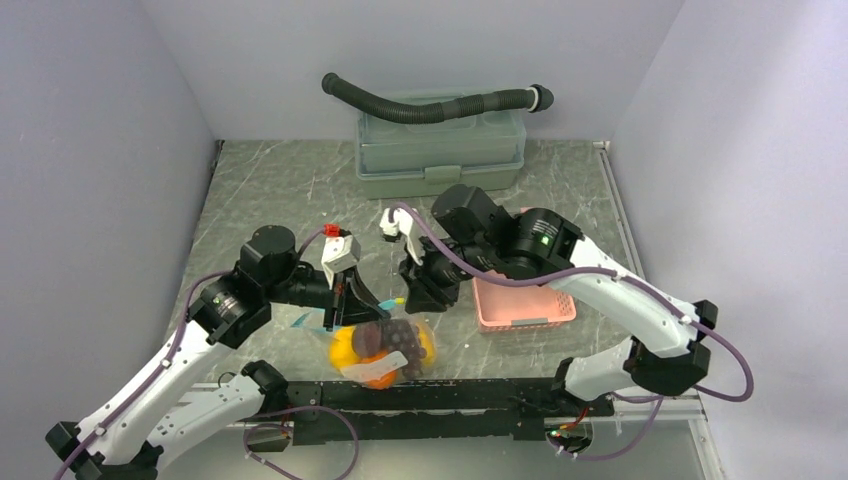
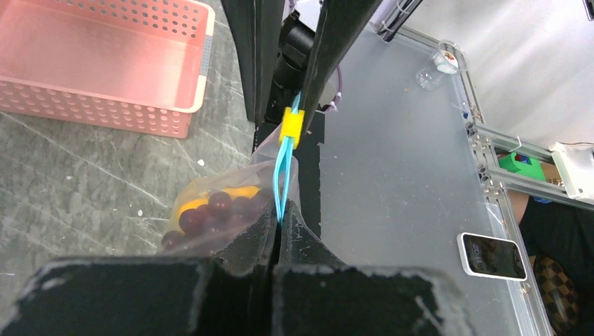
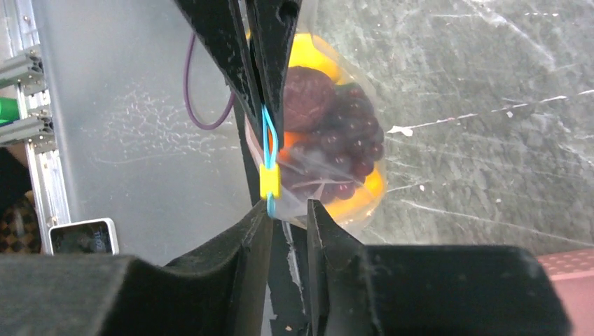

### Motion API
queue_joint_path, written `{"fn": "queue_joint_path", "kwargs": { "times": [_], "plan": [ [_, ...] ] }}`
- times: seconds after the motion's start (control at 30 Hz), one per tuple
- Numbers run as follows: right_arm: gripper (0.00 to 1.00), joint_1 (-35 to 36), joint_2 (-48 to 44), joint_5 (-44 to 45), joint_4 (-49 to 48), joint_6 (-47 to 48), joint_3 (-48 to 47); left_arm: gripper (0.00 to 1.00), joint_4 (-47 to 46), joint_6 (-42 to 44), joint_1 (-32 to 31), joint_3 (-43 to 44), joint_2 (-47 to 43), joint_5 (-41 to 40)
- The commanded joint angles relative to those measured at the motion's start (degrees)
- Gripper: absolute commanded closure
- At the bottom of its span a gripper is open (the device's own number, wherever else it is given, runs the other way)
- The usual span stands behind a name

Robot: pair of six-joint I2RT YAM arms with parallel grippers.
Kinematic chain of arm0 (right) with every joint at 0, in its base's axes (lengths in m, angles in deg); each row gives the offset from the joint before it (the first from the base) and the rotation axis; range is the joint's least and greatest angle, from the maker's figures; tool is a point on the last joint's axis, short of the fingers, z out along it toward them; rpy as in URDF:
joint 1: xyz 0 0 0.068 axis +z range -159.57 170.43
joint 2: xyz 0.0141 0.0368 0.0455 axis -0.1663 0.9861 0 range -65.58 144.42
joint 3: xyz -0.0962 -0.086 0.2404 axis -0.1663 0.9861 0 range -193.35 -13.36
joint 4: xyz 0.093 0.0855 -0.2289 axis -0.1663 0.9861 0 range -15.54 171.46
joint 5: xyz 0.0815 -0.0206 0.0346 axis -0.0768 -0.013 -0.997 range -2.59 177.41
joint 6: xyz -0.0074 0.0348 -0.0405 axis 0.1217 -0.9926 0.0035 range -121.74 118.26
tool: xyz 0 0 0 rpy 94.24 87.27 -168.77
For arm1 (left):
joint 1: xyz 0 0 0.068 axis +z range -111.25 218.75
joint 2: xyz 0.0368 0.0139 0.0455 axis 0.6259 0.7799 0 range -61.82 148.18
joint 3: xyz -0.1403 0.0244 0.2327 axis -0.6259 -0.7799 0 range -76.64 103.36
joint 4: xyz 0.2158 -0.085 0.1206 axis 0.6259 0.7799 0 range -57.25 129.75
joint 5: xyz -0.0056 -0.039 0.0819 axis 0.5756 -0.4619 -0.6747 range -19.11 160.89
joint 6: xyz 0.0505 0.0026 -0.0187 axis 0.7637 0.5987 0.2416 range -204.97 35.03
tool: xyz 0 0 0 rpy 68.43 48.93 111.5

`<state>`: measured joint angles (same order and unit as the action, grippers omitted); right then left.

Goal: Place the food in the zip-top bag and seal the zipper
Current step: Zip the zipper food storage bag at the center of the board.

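The clear zip-top bag (image 1: 385, 352) hangs just above the table's front edge, between both grippers. Inside is the food: a dark grape bunch (image 3: 343, 140), yellow pieces (image 1: 345, 348) and an orange one (image 1: 380, 378). My left gripper (image 2: 281, 215) is shut on the teal zipper (image 2: 282, 168), pinching it partway along. A yellow slider (image 2: 291, 126) sits on the strip near one end. My right gripper (image 3: 288, 206) stands slightly open. The bag's corner and the zipper's end (image 3: 270, 204) lie in the gap, beside its left finger (image 3: 256, 227).
An empty pink basket (image 1: 525, 305) stands right of the bag, under the right arm. A green lidded box (image 1: 440, 150) with a black hose (image 1: 430, 105) on top is at the back. A phone (image 2: 490, 255) lies on the grey shelf below the table edge.
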<state>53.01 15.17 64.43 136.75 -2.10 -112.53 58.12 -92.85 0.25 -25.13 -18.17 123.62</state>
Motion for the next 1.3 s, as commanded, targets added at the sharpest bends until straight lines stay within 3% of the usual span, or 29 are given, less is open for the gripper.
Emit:
{"fn": "queue_joint_path", "kwargs": {
  "times": [0.0, 0.1, 0.37, 0.77, 1.27],
  "plan": [
    [0.69, -0.4, -6.7, 0.6, -7.3, 1.7, 4.0, 1.00, -0.7, 1.2, -0.3, 1.3, -1.6, 2.1],
    [0.58, -0.5, -10.0, -0.8, -11.9, 2.9, 8.0, 1.00, -1.1, 0.8, -0.2, 1.4, -1.7, 2.2],
    [0.50, -0.5, -19.6, -4.0, -25.6, 5.8, 21.5, 1.00, -2.1, -0.6, -0.2, 1.3, -2.2, 2.1],
    [0.47, -0.4, -25.1, -5.5, -42.0, 7.0, 32.3, 1.00, -3.5, -1.8, -0.2, 1.4, -2.4, 3.0],
    [0.49, -0.2, -22.8, -7.4, -47.3, 5.3, 35.8, 1.00, -4.8, -2.7, -0.3, 1.8, -2.9, 2.1]
  ]
}}
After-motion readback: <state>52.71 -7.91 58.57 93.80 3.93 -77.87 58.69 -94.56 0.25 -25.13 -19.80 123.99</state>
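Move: The yellow slider sits on the blue zipper rail just off the right fingertips, about 2 cm left of that hand, 1 cm back and 1 cm lower. The bag's food hangs some 6 cm left of the right hand, 1 cm back and 12 cm below; the pink basket is about 25 cm right, 15 cm forward and 19 cm below. From the left hand, the slider is about 4 cm right, 1 cm forward and 1 cm higher. The left fingers keep the blue rail pinched, almost still, while the right fingers part to about half open around the yellow slider. The right hand eases some 2.5 cm right, then returns left, ending about 2 cm higher and 1 cm back. Its wrist turns some 35 degrees, rolling and bringing the downward-slanting fingers nearer level. ##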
